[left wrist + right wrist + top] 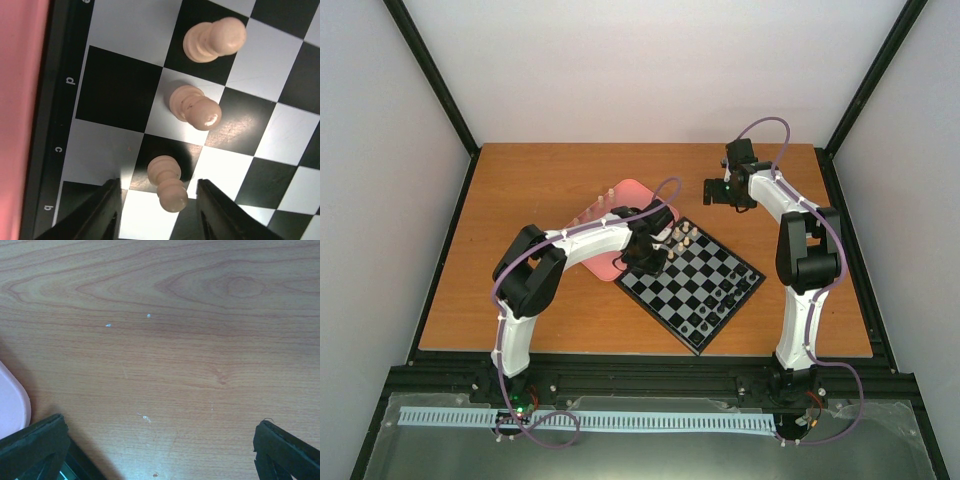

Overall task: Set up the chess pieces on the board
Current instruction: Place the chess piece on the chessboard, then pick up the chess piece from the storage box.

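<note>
The board (705,295) lies turned like a diamond at the table's middle. Three cream chess pieces, all pawns, stand in a row near its edge: one (215,39) on a black square, one (194,107) on a light square, one (166,181) on a black square. My left gripper (159,207) is open around that last pawn, with a gap on each side between it and the dark fingers (102,212). In the top view the left gripper (646,256) hovers over the board's left corner. My right gripper (724,192) is open over bare wood, close to the board.
A pink tray (632,192) lies just behind the board's left corner, partly under my left arm, with a few cream pieces (592,211) along its left side. Its edge shows in both wrist views (20,100) (12,402). Black pieces (720,298) stand on the board's near-right side.
</note>
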You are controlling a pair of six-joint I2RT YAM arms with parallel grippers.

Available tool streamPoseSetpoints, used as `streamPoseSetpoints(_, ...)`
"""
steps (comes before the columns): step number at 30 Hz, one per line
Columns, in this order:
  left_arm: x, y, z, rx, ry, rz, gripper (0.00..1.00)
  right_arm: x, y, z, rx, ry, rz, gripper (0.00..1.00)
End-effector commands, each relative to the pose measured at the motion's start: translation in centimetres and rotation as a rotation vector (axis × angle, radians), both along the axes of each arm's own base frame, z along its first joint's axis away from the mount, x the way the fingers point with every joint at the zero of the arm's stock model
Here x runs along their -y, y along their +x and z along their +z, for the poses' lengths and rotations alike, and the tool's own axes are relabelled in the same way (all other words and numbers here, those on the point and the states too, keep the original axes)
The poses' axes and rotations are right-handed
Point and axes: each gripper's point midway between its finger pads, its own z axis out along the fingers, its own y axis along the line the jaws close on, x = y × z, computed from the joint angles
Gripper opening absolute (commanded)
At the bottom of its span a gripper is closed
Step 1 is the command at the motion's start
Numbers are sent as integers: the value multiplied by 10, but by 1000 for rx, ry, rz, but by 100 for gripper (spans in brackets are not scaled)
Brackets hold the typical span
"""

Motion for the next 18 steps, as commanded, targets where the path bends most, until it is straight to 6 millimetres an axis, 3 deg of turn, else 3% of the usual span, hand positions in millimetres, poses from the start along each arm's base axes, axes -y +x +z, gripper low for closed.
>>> streamPoseSetpoints(1, 4, 4, 25, 50, -19, -13, 48, 3, 1, 3, 9, 5, 1, 100)
streamPoseSetpoints(6, -4, 18, 67, 170, -14, -6, 72, 3, 2, 3, 9, 8, 1, 100)
streamPoseSetpoints(9, -22, 33, 81, 220, 5, 38, 73, 2, 2, 4, 11, 10, 2, 100)
streamPoseSetpoints(18, -127, 89, 50, 197, 121, 283, 73, 1, 2, 0, 3, 16, 6, 100)
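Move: The left hand holds nothing; its barely opened fingers stand around the pawn just set on the board, level with them. The white piece it probably takes next lies about 16 cm to its left and 11 cm ahead on the pink tray, whose middle is some 8 cm left and 11 cm ahead. The neighbouring pawn stands about 2 cm ahead and 2 cm right. From the idle right hand the next piece is some 33 cm left, 10 cm back and 5 cm lower. Up first, the left hand rises about 7 cm clear of the placed pawn while its already parted fingers spread much wider. It then speeds left and forward, about 8 and 7 cm, off the chessboard and over the pink tray towards the remaining pieces, turning about 10 degrees counter-clockwise as its fingertips tilt forward. ##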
